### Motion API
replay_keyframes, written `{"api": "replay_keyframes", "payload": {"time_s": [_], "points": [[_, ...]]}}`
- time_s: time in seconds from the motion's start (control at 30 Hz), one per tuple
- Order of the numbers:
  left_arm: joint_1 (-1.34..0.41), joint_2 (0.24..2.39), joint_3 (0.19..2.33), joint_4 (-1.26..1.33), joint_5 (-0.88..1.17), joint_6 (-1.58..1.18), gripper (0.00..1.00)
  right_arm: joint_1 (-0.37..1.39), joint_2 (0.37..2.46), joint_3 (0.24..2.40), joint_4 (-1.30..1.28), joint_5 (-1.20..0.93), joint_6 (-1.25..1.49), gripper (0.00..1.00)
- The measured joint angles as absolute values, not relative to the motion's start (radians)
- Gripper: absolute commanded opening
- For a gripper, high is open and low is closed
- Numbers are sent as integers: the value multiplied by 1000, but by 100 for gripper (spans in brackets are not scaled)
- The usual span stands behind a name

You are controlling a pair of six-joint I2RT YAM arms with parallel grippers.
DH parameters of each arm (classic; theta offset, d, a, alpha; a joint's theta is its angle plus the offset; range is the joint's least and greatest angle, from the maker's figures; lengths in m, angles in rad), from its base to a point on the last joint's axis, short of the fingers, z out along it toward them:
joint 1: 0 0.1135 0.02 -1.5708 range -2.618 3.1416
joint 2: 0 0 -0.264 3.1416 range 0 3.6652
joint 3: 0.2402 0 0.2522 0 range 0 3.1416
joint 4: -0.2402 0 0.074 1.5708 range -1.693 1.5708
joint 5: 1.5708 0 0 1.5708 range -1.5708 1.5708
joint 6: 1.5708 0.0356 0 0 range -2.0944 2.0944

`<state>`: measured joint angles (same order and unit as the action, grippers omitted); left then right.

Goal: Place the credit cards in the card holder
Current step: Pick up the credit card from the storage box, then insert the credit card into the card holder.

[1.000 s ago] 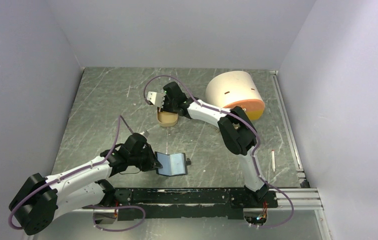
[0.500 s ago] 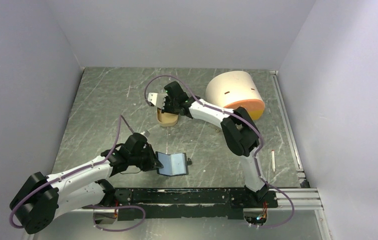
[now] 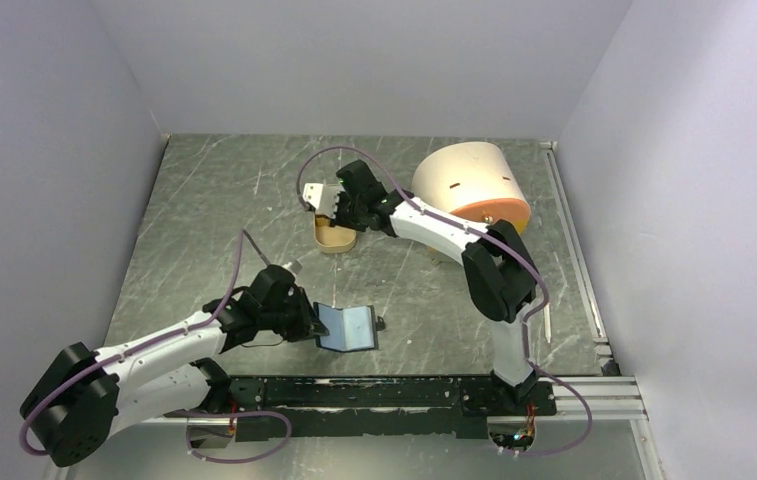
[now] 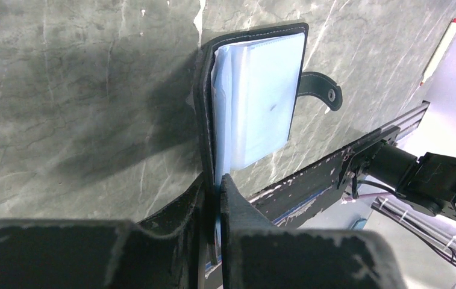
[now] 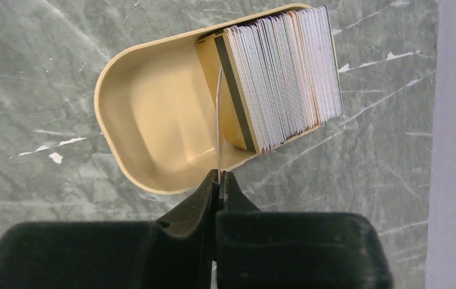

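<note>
The card holder (image 3: 348, 328) lies open near the front rail, blue-grey pockets up and snap tab (image 4: 323, 90) sticking out. My left gripper (image 3: 312, 322) is shut on its left cover; in the left wrist view the card holder (image 4: 255, 96) stretches away from the gripper (image 4: 216, 180). A stack of credit cards (image 5: 285, 78) stands on edge in the tan tray (image 5: 147, 120). My right gripper (image 5: 219, 176) is shut on one credit card (image 5: 218, 114), seen edge-on above the tray's bare half. From above, a whitish camera mount sticks out left of the right gripper (image 3: 327, 203), over the tray (image 3: 335, 241).
A big cream-and-orange cylinder (image 3: 469, 185) lies on its side at the back right, close to the right arm. A thin white stick with a red tip (image 3: 546, 320) lies by the right edge rail. A black rail (image 3: 394, 392) runs along the near edge.
My right gripper has closed fully on one card and shifted slightly right above the tray, its elbow swinging right. The left gripper and card holder have stayed put.
</note>
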<state>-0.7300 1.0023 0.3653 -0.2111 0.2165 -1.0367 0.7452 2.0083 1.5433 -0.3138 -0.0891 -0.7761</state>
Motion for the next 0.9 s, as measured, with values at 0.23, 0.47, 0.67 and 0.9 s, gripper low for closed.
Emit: {"api": "replay_keyframes", "payload": {"time_s": [0.23,0.47,0.67,0.9], "points": [[-730,1026,365,-175,242,-1037,13,764,1898,1509,-350,-47,-591,0],[-730,1071,365,-105,285,-1043,12,784,1715,1417,-373,-5,-239,0],[-730,1124,365,-36,310,-1048,14,834,1547,1297,-410,20,49,0],[-730,1159,364,100,327,-1050,17,838,1319,1067,-397,-35,304,0]]}}
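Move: The right hand, already pinching a card, has the open card holder about 24 cm back towards the base, 2 cm to its right and 9 cm below. The storage box's middle is about level ahead, 4 cm to its left and 7 cm below; the remaining cards stand some 4 cm ahead, 4 cm left and 6 cm down. From the left hand, still gripping the cover's edge, the card holder's middle is about 5 cm right, 1 cm ahead and 2 cm lower. Rising at first and then sweeping back, the right arm carries its pinched card from over the storage box towards the card holder, some 16 cm back, 9 cm up and 6 cm to the right, its wrist rolling roughly 60 degrees clockwise while the fingers keep pointing down and forward-left. Meanwhile the left arm keeps its grip on the cover and draws the card holder about 4 cm right, lifting and pushing slightly forward near the end. ##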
